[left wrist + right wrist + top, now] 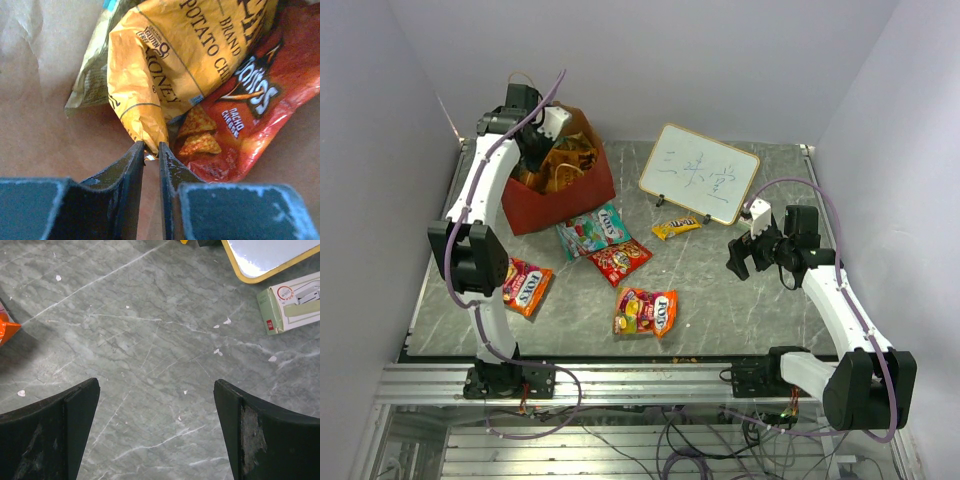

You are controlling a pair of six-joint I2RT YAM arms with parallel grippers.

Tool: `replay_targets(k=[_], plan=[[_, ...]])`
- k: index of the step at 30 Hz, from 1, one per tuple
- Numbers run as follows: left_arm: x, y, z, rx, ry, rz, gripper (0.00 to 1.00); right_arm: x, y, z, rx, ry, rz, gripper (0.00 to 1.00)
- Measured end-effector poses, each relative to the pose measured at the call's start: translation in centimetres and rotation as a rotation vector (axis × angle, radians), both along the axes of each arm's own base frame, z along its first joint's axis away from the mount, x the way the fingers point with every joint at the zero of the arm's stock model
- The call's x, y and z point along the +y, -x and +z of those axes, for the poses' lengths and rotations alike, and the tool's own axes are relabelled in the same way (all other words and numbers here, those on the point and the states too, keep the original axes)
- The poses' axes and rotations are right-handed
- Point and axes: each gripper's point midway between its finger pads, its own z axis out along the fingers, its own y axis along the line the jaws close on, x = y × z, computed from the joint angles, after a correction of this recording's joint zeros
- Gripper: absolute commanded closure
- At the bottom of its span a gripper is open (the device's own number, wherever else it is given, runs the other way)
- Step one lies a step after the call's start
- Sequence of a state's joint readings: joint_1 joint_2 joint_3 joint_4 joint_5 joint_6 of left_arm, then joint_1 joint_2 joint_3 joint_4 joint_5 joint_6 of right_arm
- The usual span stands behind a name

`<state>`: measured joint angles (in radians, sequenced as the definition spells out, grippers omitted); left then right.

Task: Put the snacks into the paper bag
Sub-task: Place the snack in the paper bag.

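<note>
My left gripper is down inside the paper bag, whose brown inside fills the left wrist view. Its jaws stand nearly together on the lower corner of an orange potato chip bag. A dark red Doritos bag lies to the right of that and a tan bag behind it. On the table lie a teal pack, a red pack, a yellow pack and two orange candy packs. My right gripper hovers open over bare table.
A whiteboard with writing leans at the back, right of the bag. A small white box lies beside it. White walls close in the marble table on three sides. An orange pack's edge shows at the left of the right wrist view.
</note>
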<state>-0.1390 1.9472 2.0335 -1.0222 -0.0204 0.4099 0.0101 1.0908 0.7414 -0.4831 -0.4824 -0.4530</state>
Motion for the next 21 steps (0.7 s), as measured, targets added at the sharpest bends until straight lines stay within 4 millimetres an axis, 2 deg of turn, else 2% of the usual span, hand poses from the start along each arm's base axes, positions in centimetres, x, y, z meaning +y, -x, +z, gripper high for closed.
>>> replay_targets(k=[2, 5, 7, 14, 18, 21], plan=[[0.5, 0.1, -0.5, 0.011, -0.023, 0.010, 0.68, 0.0, 0.0, 0.0, 0.000, 0.000, 0.000, 0.02], [1.3, 0.2, -0.8, 0.016, -0.055, 0.024, 0.56, 0.0, 0.0, 0.0, 0.000, 0.000, 0.000, 0.02], [1.7, 0.1, -0.8, 0.014, -0.070, 0.030, 0.51, 0.0, 0.0, 0.0, 0.000, 0.000, 0.000, 0.02], [1.8, -0.3, -0.6, -0.003, -0.072, 0.034, 0.43, 0.0, 0.0, 0.0, 0.000, 0.000, 0.000, 0.02], [1.8, -0.5, 0.3, -0.036, -0.066, 0.035, 0.40, 0.0, 0.0, 0.1, -0.003, 0.000, 0.000, 0.02], [1.8, -0.4, 2.6, -0.101, -0.056, 0.037, 0.36, 0.0, 0.0, 0.1, -0.005, 0.000, 0.001, 0.02]])
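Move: The left hand is down inside the near-left part of the paper bag, nearly shut on one corner of the orange chip bag. The paper bag's middle lies about 6 cm to its right, roughly level in reach, some 7 cm lower. The chip bag's middle is about 6 cm right and 3 cm ahead; the Doritos bag about 9 cm right and 2 cm ahead. From the waiting right hand, the paper bag is roughly 44 cm left and 20 cm ahead. The left fingers let go of the orange chip bag's corner, spreading to about twice their gap as the hand shifts roughly 2 cm left and sinks slightly, away from the snacks' middle. The hand then holds that place while they open further, and at the end lifts about 3 cm off the corner, the fingertips tipping up slightly forward. ##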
